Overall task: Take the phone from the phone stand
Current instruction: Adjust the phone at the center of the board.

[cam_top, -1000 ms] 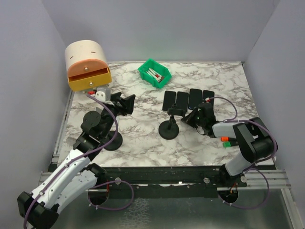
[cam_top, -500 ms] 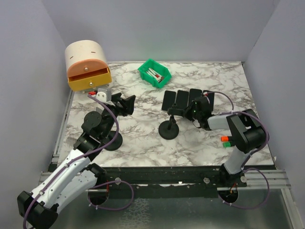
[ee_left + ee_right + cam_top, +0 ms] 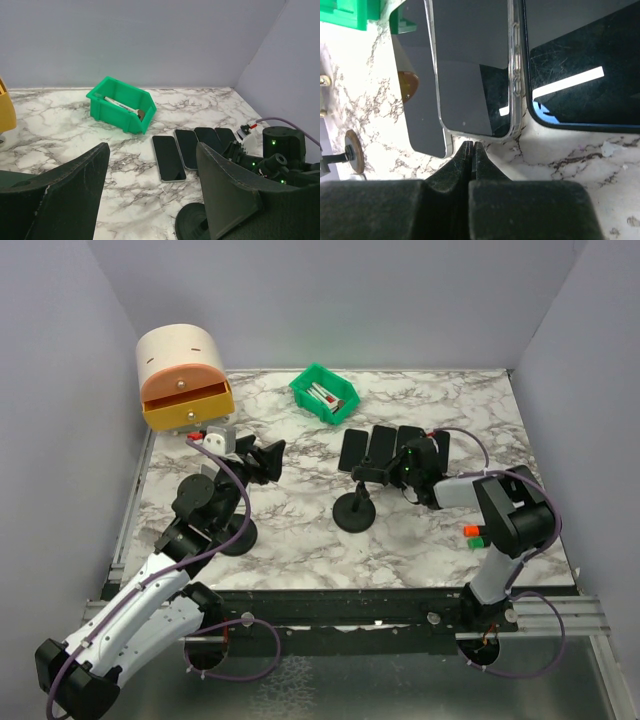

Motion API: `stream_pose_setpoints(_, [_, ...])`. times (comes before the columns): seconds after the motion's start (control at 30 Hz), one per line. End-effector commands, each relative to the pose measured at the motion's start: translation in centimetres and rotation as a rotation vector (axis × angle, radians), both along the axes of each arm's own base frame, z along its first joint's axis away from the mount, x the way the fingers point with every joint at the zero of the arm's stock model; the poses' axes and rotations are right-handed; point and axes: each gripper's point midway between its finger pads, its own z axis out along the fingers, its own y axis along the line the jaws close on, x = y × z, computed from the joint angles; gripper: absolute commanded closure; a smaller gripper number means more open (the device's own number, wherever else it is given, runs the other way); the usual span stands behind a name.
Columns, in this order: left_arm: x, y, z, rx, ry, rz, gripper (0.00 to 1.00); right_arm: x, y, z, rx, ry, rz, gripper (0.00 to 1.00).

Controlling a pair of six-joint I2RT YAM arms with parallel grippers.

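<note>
The black phone stand (image 3: 354,510) stands mid-table on its round base (image 3: 192,225), and I see nothing resting on its small cradle. Several dark phones lie flat side by side just behind it (image 3: 352,448) (image 3: 168,157). My right gripper (image 3: 390,470) is shut with nothing in it. Its tips (image 3: 471,145) sit low on the table at the near ends of a clear-cased phone (image 3: 470,65) and a dark grey phone (image 3: 420,95). My left gripper (image 3: 265,458) (image 3: 152,165) is open and holds nothing, well left of the stand.
A green bin (image 3: 324,393) (image 3: 121,104) holding small parts sits behind the phones. A beige drawer unit with an orange drawer (image 3: 184,380) stands at the back left. The right arm's wrist (image 3: 280,150) is over the near ends of the right-hand phones. Walls close three sides.
My right gripper, still shut, has moved farther back, from the right of the stand up to the phones' near ends. The left arm has barely moved.
</note>
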Motion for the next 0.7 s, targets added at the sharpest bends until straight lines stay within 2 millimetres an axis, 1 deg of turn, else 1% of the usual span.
stream_pose_setpoints(0.0, [-0.2,0.3,-0.3,0.011,0.002,0.015,0.29,-0.9,0.7,2.7,0.037,-0.089,0.055,1.00])
stream_pose_setpoints(0.1, [-0.2,0.1,-0.2,0.006,0.001,0.005,0.29,-2.1,2.1,4.0,0.071,-0.125,0.131,1.00])
stream_pose_setpoints(0.27, [-0.2,-0.2,-0.5,0.007,0.011,-0.005,0.29,-3.6,4.2,4.5,0.131,-0.130,0.211,1.00])
stream_pose_setpoints(0.47, [0.0,-0.4,-1.0,0.020,0.025,-0.007,0.29,-4.4,5.9,3.2,0.194,-0.086,0.240,1.00])
stream_pose_setpoints(0.67, [0.1,-0.5,-1.2,0.028,0.031,-0.008,0.29,-4.5,6.4,1.8,0.226,-0.044,0.226,1.00])
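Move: The leftmost phone, still set nearer than the others, has its middle about 8 cm to the right fingertips' left and 6 cm ahead, barely below them. The second phone is straight ahead, some 8 cm to its middle; the third lies 8 cm ahead and 8 cm to the right. The empty stand's round base is about 12 cm back and 8 cm left. From the left hand, the leftmost phone is roughly 19 cm ahead, 15 cm right and 30 cm below. Keep the right fingers shut and bring them free of the second phone's near edge, up and back about 4 cm. Then swing them left, roughly 6 cm in all, while still easing back, towards the near end of the leftmost phone, and begin to sink again. Turn the wrist some 15 degrees counter-clockwise on the way, its left side tipping up. ##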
